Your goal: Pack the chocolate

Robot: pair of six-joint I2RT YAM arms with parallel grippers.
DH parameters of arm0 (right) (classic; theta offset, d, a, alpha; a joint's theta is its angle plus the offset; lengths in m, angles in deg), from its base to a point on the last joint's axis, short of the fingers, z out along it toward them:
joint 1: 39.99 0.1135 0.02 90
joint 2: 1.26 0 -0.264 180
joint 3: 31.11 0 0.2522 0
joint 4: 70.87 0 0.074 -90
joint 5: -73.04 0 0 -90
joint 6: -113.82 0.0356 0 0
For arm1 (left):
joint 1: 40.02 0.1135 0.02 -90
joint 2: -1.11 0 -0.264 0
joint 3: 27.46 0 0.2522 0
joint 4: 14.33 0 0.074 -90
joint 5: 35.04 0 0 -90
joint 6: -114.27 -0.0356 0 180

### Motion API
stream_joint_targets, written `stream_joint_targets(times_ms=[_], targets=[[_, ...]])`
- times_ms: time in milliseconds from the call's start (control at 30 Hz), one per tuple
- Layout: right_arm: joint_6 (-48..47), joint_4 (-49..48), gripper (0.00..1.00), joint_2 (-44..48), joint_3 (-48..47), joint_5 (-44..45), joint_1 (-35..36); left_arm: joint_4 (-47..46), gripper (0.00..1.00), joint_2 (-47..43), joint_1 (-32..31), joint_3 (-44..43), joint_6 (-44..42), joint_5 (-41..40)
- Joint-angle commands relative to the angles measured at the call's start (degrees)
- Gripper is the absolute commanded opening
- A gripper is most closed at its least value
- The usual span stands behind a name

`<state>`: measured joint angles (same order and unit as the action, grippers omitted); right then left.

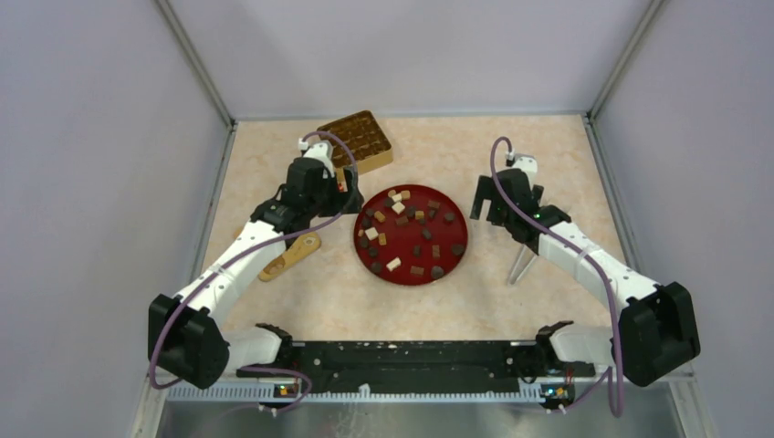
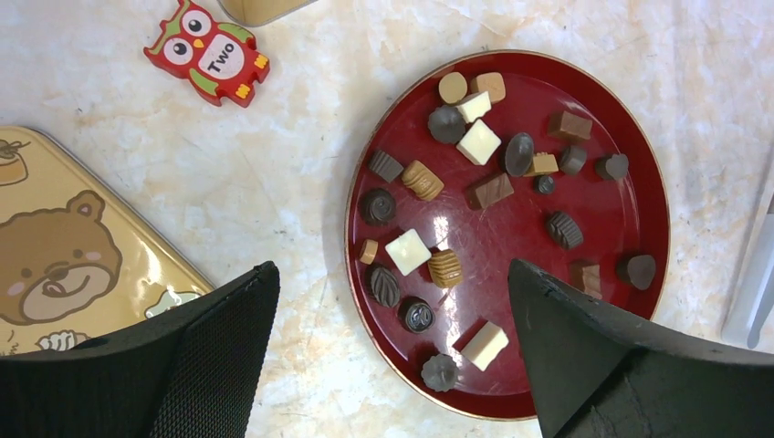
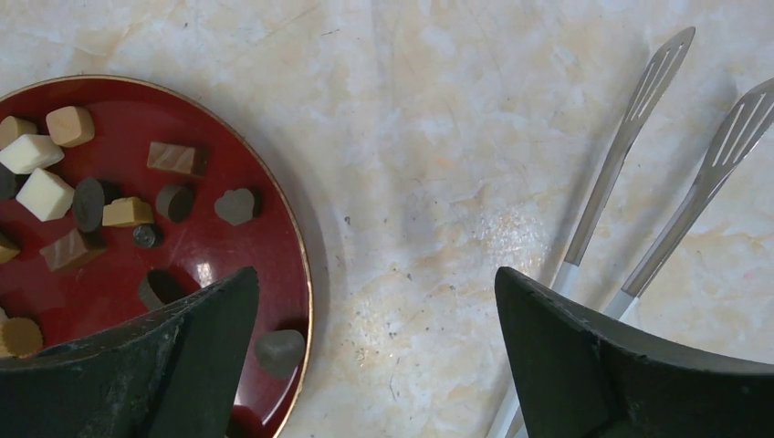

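The chocolate (image 1: pixel 399 208) lies loose on a round red plate (image 1: pixel 461 239) mid-table: dark brown lumps, tan pieces and white cubes. In the left wrist view the chocolate (image 2: pixel 408 251) is spread across the plate (image 2: pixel 602 219). My left gripper (image 1: pixel 345 187) hovers at the plate's left rim, open, and the left gripper (image 2: pixel 391 266) holds nothing. My right gripper (image 1: pixel 482 208) hangs off the plate's right edge. That right gripper (image 3: pixel 375 272) is open over bare table, beside the chocolate (image 3: pixel 46 193) on the plate (image 3: pixel 237 164).
A gold box with brown compartments (image 1: pixel 360 139) stands behind the plate at the back left. A bear-printed tan lid (image 2: pixel 55 255) lies left of the plate under my left arm. A red owl figure (image 2: pixel 208 50) sits near it. Metal tongs (image 3: pixel 630 128) lie right of the plate.
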<state>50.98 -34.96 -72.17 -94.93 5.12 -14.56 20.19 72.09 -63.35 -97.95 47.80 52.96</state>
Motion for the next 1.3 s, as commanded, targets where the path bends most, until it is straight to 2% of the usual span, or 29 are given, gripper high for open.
stream_joint_targets(times_ms=[0, 267, 500, 700, 800, 1000, 1133, 1267], targets=[[1.38, -1.80, 0.98, 1.11, -1.48, 2.42, -0.20, -2.78, 0.99, -1.90, 0.22, -0.05, -0.80, -2.63], [2.01, -0.10, 0.98, 1.07, -1.69, 4.67, -0.21, -3.08, 0.99, -1.47, 0.22, 0.84, 0.07, -4.25], [7.00, 9.78, 0.98, 0.02, -2.34, 14.46, -2.10, -2.83, 0.99, -1.02, 0.22, 1.61, -0.43, -2.45], [12.18, 12.88, 0.98, 3.84, 2.37, 11.97, -8.91, -4.50, 0.99, -0.03, 0.22, 2.69, -0.51, 1.63], [14.89, 14.26, 0.98, 4.89, 4.32, 12.15, -10.34, -4.73, 0.99, 1.12, 0.22, 2.37, -0.37, 4.10], [18.20, 10.96, 0.96, 3.70, 9.98, 8.82, -11.31, -4.75, 0.99, 3.56, 0.22, 1.75, -0.06, 5.79], [15.64, 3.71, 0.77, 3.12, 14.61, 4.28, -11.62, -4.60, 0.99, 4.26, 0.22, 1.63, -0.15, 6.32], [13.38, 0.14, 0.74, 0.49, 15.29, 3.05, -12.31, -4.33, 0.99, 4.87, 0.22, 1.35, -0.48, 6.25]])
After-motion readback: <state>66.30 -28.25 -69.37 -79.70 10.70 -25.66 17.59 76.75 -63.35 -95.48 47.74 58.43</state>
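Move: The tongs' white handle lies open-end outward on the bare table, its middle about 7 cm back and 10 cm to the right of the right hand, some 13 cm below. The red plate's centre is about 19 cm to that hand's left, level with it; its nearest heart-shaped chocolate is 7 cm left and 5 cm back. From the left hand the handle is roughly 42 cm right and 8 cm back. The tongs' white handle is what the right hand makes for, leaving the plate side: it swings about 10 cm right while yawing some 25 degrees clockwise, then draws back 7 cm and sinks 9 cm as its fingertips tip down, beginning to close late from wide to about three quarters, astride the handle. The left hand, open, dips 4 cm towards the plate. ##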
